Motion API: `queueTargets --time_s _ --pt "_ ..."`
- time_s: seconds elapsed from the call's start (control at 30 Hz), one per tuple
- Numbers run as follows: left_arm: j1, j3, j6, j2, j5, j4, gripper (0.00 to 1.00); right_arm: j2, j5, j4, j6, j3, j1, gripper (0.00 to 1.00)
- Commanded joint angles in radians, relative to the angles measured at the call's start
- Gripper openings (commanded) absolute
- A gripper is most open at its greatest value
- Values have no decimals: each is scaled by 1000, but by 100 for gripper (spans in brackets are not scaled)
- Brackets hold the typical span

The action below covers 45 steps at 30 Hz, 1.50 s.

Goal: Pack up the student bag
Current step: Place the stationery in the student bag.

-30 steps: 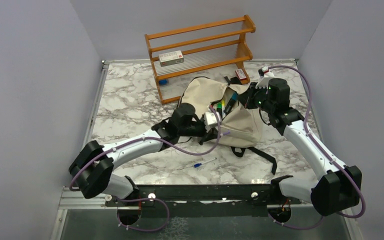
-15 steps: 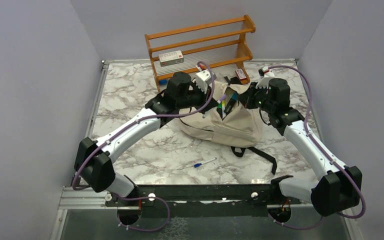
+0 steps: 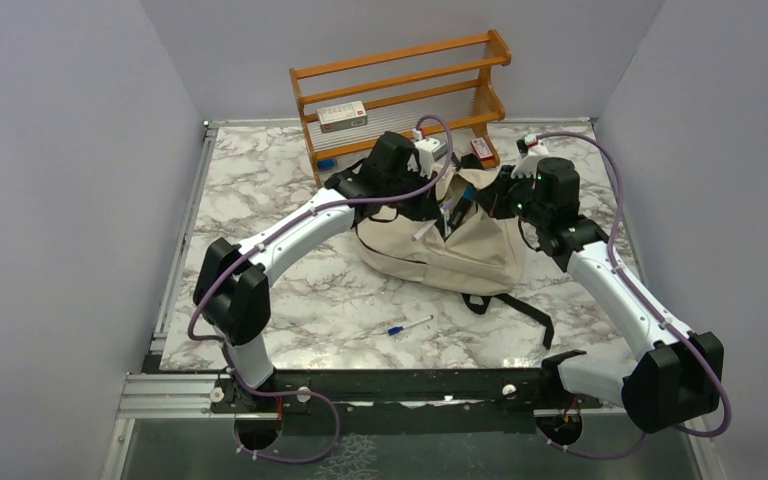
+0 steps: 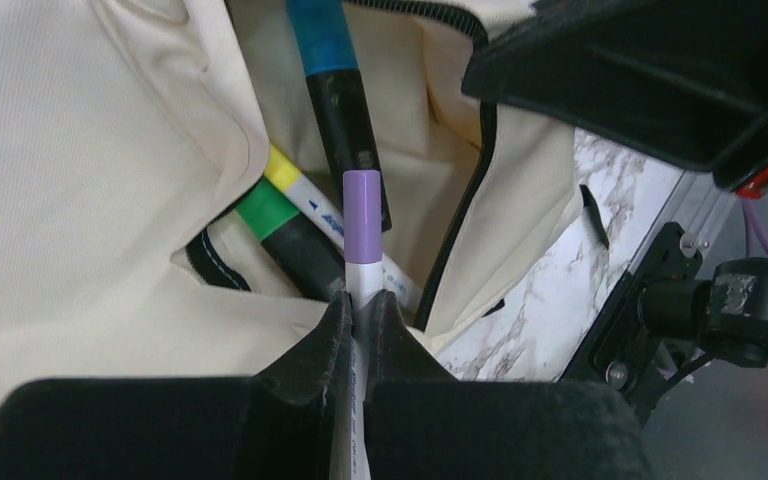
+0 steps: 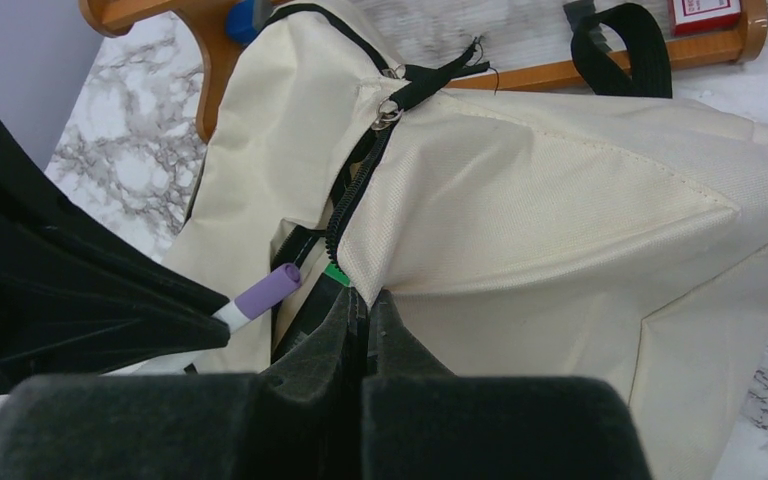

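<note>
The student bag (image 3: 465, 250), beige with black zippers, lies in the middle of the table with its top opening held apart. My left gripper (image 4: 363, 305) is shut on a white marker with a purple cap (image 4: 362, 215), whose tip points into the opening. Inside the bag lie a blue-capped marker (image 4: 335, 90), a green one (image 4: 270, 215) and a yellow one (image 4: 285, 172). My right gripper (image 5: 365, 300) is shut on the bag's fabric edge (image 5: 560, 190) beside the zipper and holds it up. The purple marker (image 5: 265, 290) shows just left of that edge.
A wooden rack (image 3: 400, 95) stands right behind the bag, with a box (image 3: 341, 115) on its shelf and a small red box (image 3: 481, 148) at its right end. A blue pen (image 3: 408, 326) lies on the marble in front. Black straps (image 3: 520, 305) trail at the bag's near right.
My left arm has swung from the bag's near left side over the bag to the opening with the marker. The right arm has stayed put, holding the bag's edge.
</note>
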Motion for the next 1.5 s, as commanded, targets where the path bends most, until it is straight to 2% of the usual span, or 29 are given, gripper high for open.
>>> queueTargets --time_s 0.0,0.53,0.6,0.73,0.8,0.97,1.2,1.37,1.47 --pt "4 89 -46 56 -19 -30 0 -34 -32 63 16 -10 0 1" --pt "2 346 -98 301 -31 -23 0 -41 -67 61 32 -9 0 1" --pt "3 368 -102 322 -27 -19 6 -41 -68 63 34 -13 0 1" --pt "3 391 -104 345 -20 -17 26 -46 -66 61 34 -17 0 1" --pt "2 394 -98 344 -24 -16 32 -46 -63 61 35 -20 0 1" --pt "3 392 -83 324 -23 -16 41 -36 -69 58 32 -10 0 1" --pt "2 345 -35 232 -2 -15 43 -32 -66 61 29 -6 0 1" --pt "3 237 19 110 -8 3 43 -29 -62 52 25 -1 0 1" --pt "3 118 53 7 -41 56 43 -25 -53 52 19 0 0 1"
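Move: The bag's open mouth, where the purple marker held by the left hand is going, lies about 3 cm ahead of that hand, 5 cm right and 5 cm below. Inside, the blue-capped marker is some 3 cm ahead, 6 cm right and 7 below; the green-capped one is level, 2 cm right and 8 below. From the right hand, already pinching the bag's edge, the mouth is level, 6 cm left and 5 below. Left carries the purple marker 8 cm forward-right into the bag, releases, draws back up; right keeps pinching the edge. ##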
